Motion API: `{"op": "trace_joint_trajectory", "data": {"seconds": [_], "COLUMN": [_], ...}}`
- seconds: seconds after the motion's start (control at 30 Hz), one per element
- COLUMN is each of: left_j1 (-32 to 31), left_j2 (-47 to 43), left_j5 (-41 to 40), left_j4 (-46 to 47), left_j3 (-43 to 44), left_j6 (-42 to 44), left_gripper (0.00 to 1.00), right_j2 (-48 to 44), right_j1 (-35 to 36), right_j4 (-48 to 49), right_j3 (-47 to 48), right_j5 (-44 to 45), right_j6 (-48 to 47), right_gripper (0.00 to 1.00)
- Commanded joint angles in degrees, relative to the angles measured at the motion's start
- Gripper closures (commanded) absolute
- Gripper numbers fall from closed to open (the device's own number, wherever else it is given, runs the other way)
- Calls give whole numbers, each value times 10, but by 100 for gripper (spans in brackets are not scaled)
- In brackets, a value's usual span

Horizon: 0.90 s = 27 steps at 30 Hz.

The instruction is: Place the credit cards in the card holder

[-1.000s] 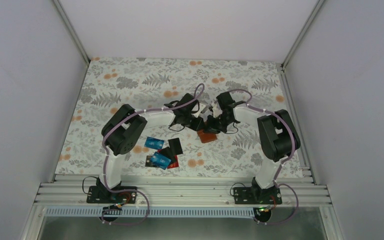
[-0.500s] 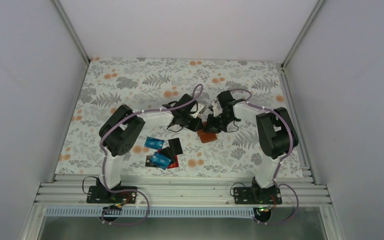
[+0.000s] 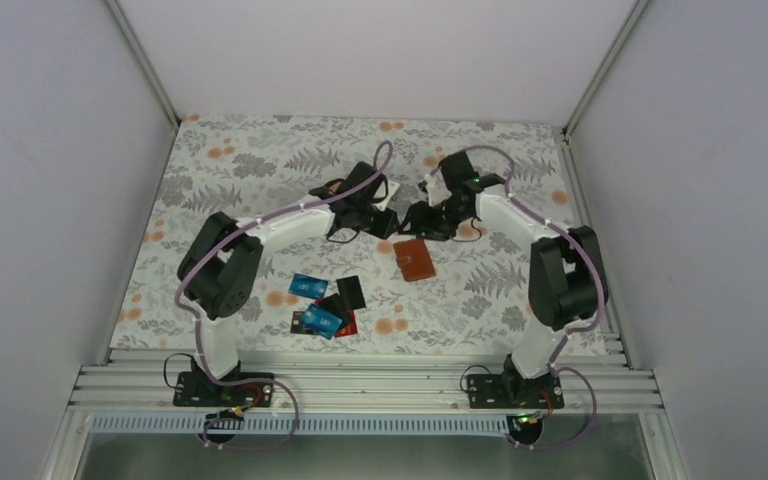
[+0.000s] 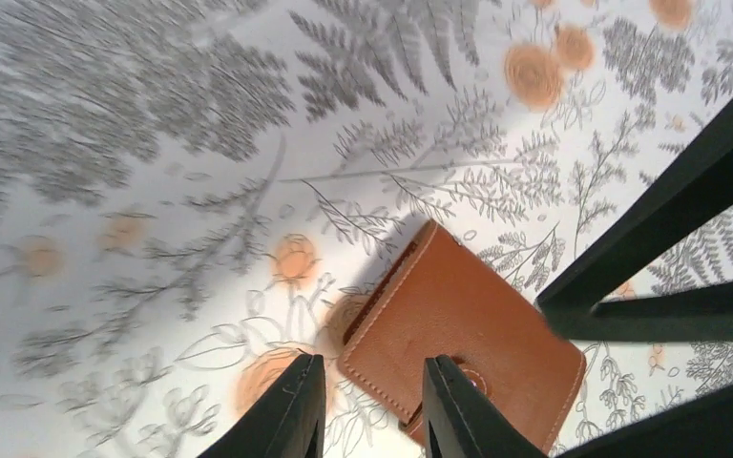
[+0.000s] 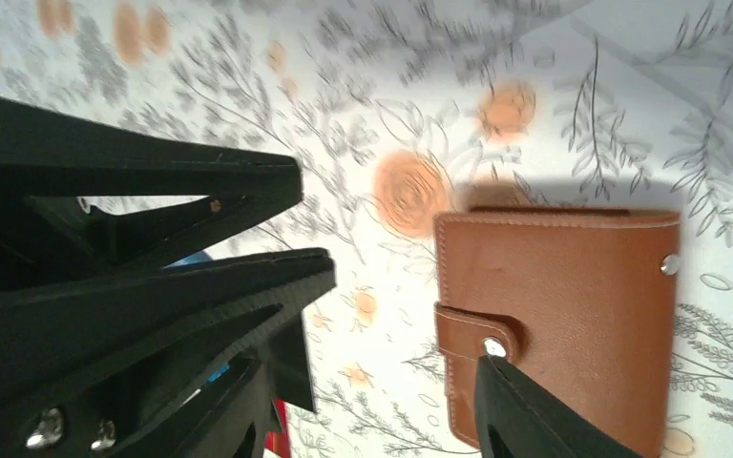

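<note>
The card holder lies shut on the floral cloth, a brown leather wallet with its snap strap fastened. Both grippers hang just above its far side, tips facing each other. My left gripper is open with only air between its fingers. My right gripper is open too, and one fingertip hovers over the strap's snap. The credit cards lie loose nearer the bases: a blue one, some black ones, another blue one and a red one.
The left gripper's black fingers fill the left of the right wrist view. The right gripper's fingers cross the right of the left wrist view. Aluminium rails run along the near edge, and white walls enclose the table.
The right gripper has opened and let go of the card holder. Both grippers have risen and drawn back towards the far side. The holder now lies flat and fully in view.
</note>
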Motion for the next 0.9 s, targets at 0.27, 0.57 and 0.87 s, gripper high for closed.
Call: {"op": "trace_joint_trajectory", "data": {"seconds": [0.27,0.57,0.87], "left_j1": [67,144,181], "left_j2": [-288,-446,-571], "left_j5": [-218,-443,-526], "left_j4": [-64,-52,230], "left_j3": [-81,-177,-421], "left_j6": [-1,-28,124], "left_gripper": [1,0,0], "right_j2": [-233,-393,-429], "right_j1": [-4,-4,-48], "right_j4": [95,304,526], "right_j3": [72,-103,-326], "right_j5": [259,515,524], "right_j6": [31,-96,-199], "right_gripper": [0,0,0]}}
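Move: The closed card holder lies about 8 cm below both empty grippers: some 3 cm back and 5 cm to the right of the left hand, and about 4 cm back and 1 cm to the right of the right one. From the left hand, the loose black card is roughly 11 cm back and 9 cm to the left, the upper blue card 9 cm back and 18 cm to the left, both also 8 cm lower. Touching nothing, both hands swing up and apart, away from the card holder. The left sweeps about 30 cm to its left while rising, the right climbs about 26 cm while going some 15 cm right and slightly forward; both sink a little at the end. Their fingers spread wide, and the wrists turn from pointing inward and down towards facing forward, nearly level. ##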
